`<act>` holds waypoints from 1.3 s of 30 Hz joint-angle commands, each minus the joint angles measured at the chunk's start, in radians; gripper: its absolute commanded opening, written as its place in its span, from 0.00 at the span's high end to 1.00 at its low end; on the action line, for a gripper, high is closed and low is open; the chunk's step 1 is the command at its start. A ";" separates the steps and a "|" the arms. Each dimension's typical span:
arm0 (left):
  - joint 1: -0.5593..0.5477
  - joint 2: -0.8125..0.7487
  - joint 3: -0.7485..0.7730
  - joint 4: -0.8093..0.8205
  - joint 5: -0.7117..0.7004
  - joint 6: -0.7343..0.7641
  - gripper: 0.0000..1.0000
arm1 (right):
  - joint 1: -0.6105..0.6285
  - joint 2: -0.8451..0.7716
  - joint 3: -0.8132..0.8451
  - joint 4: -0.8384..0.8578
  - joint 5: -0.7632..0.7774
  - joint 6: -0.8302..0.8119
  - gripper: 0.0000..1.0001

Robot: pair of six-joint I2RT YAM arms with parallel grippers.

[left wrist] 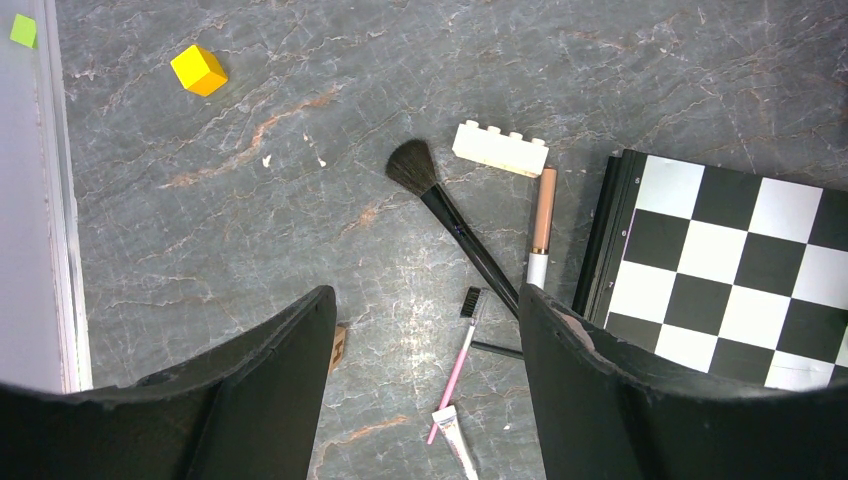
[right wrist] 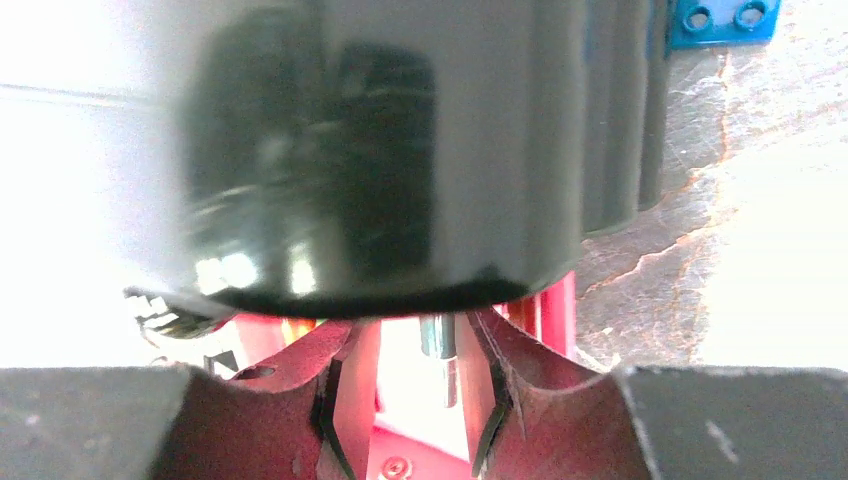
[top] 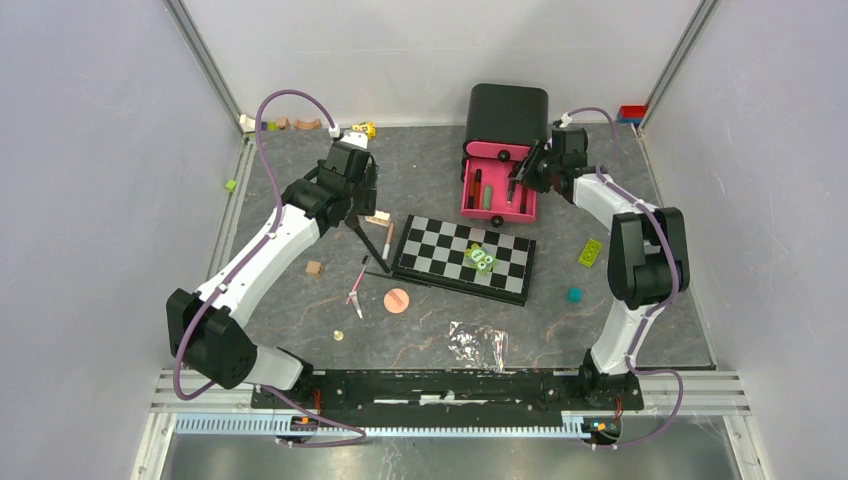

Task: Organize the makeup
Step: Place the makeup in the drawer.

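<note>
My left gripper (left wrist: 428,300) hangs open above the table, holding nothing. Below it lie a black long-handled brush (left wrist: 455,225), a peach pencil (left wrist: 542,215), a thin pink brush-tipped stick (left wrist: 458,365), a small white tube (left wrist: 455,440) and a dark pencil (left wrist: 497,349). A round peach puff (top: 397,300) lies nearer the front. My right gripper (right wrist: 415,345) is inside the organizer box's pink drawer, its jaws apart. A dark slim pencil (right wrist: 437,350) stands between them, close to the right finger. A green tube (top: 486,197) lies in the drawer.
The box's black body (top: 508,115) stands behind the pulled-out drawer. A chequered board (top: 440,240) carries green blocks (top: 481,258). A cream brick (left wrist: 500,148), yellow cube (left wrist: 198,70), wooden block (top: 314,268), green brick (top: 590,252), teal piece (top: 575,294) and clear wrapper (top: 478,343) are scattered around.
</note>
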 commanded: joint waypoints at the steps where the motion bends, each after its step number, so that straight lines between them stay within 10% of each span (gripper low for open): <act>1: 0.001 -0.011 0.003 0.034 -0.017 0.034 0.26 | 0.009 -0.104 -0.011 0.032 -0.021 -0.002 0.61; 39: -0.007 0.068 -0.088 0.076 0.241 -0.178 0.25 | 0.239 -0.855 -0.779 0.074 0.060 -0.290 0.60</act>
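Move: The dark tube, already let go in the drawer, lies right by the right fingertips, about 1 cm ahead, 1 cm left and 2 cm below. The drawer's black knob is about 8 cm back, 3 left, 4 below; the green owl toy on the checkerboard roughly 12 back, 7 left, 9 below. The makeup brush lies about 6 cm ahead of the left hand, 1 right, 19 below; the peach lip gloss 7 ahead, 5 right. Leaving the dark tube behind, the right hand rises out of the drawer with its fingers still part-open, peaks about 8 cm up while drawing back, then sinks to its starting height over the checkerboard's near right end, some 20 cm back, turning counter-clockwise about 20 degrees. Late on, the open left hand starts down about 5 cm towards the brush, easing slightly back and right. ##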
